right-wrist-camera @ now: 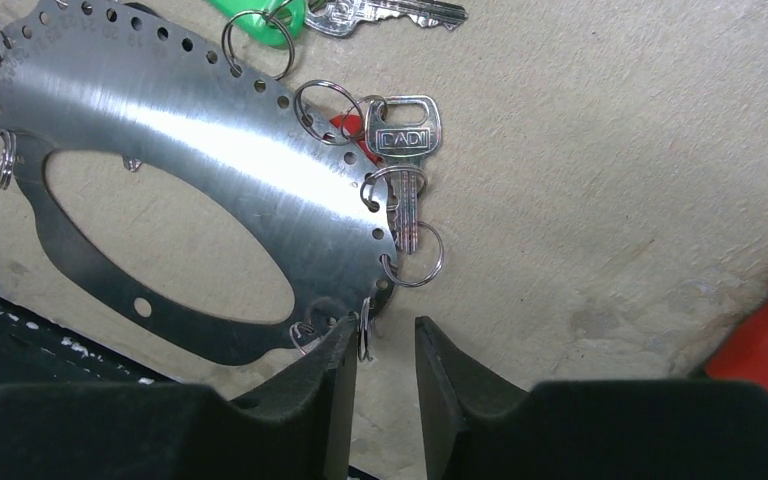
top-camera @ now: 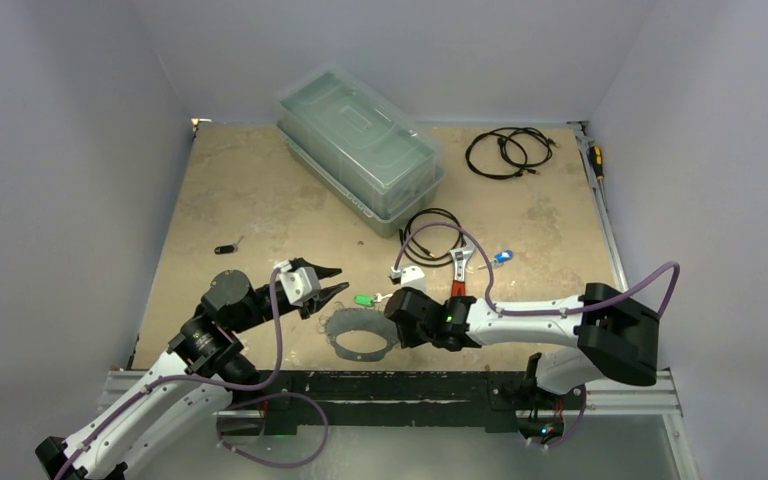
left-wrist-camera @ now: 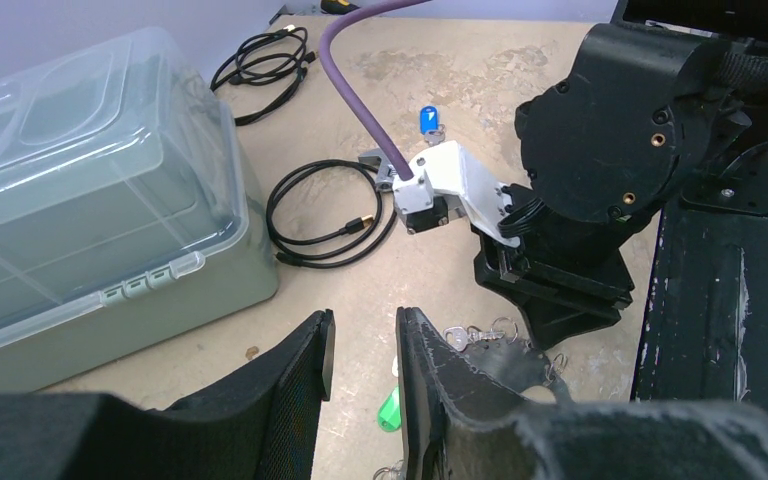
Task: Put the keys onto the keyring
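The keyring (right-wrist-camera: 170,120) is a flat, silvery oval plate with holes along its rim and small split rings in several of them. It lies near the table's front edge (top-camera: 340,342). A silver key (right-wrist-camera: 407,140) over a red tag hangs at its right rim, and a green-tagged key (right-wrist-camera: 260,18) sits at its top. My right gripper (right-wrist-camera: 384,345) is open and narrow at the plate's lower right edge. One split ring (right-wrist-camera: 363,338) stands between its fingers, against the left one. My left gripper (top-camera: 326,284) hovers open and empty left of the green tag (left-wrist-camera: 390,410).
A blue-tagged key (top-camera: 503,256) lies right of the red-handled wrench (top-camera: 457,277). A black-tagged key (top-camera: 225,248) lies to the left. A clear lidded box (top-camera: 360,145) stands at the back. Black coiled cables (top-camera: 432,232) (top-camera: 508,150) lie beside it.
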You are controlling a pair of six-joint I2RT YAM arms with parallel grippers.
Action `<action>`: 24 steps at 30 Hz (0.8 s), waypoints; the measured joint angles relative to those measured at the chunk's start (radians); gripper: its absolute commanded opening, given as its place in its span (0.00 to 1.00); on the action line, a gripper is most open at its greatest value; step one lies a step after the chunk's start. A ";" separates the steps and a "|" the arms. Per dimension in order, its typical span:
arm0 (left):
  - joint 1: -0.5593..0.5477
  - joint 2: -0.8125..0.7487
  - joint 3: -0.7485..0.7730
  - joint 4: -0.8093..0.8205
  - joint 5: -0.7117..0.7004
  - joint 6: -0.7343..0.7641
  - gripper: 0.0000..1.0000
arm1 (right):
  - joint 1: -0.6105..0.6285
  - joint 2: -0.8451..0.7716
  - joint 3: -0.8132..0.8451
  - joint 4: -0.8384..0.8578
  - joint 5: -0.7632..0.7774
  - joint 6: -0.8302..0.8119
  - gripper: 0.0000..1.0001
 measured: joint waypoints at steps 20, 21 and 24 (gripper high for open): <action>0.000 0.000 0.000 0.000 0.002 0.000 0.29 | 0.000 0.000 -0.026 0.077 -0.055 -0.069 0.00; 0.000 -0.002 0.000 0.000 0.004 0.000 0.29 | 0.000 0.000 -0.026 0.077 -0.054 -0.080 0.00; 0.000 -0.010 0.000 0.000 0.017 0.000 0.28 | 0.000 -0.023 -0.026 0.067 -0.053 -0.133 0.00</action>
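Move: The small wire ring at the keyring plate's near right end lies about 1 cm left of the right hand's open fingertips, roughly 1 cm lower. The plate's middle is some 9 cm left and 2 cm ahead. The loose-looking silver key lies about 5 cm ahead and 2 cm left, the green tag some 10 cm ahead and 8 cm left. From the left hand, that small ring is about 11 cm back, 10 cm right and 18 cm below. Ease the right gripper about 1 cm left, low over the plate's end, closing the fingers from a third open until they are shut with the small wire ring pinched between the tips. Then start to lift by about half a centimetre, drifting slightly back right and turning the wrist some 8 degrees counter-clockwise. ##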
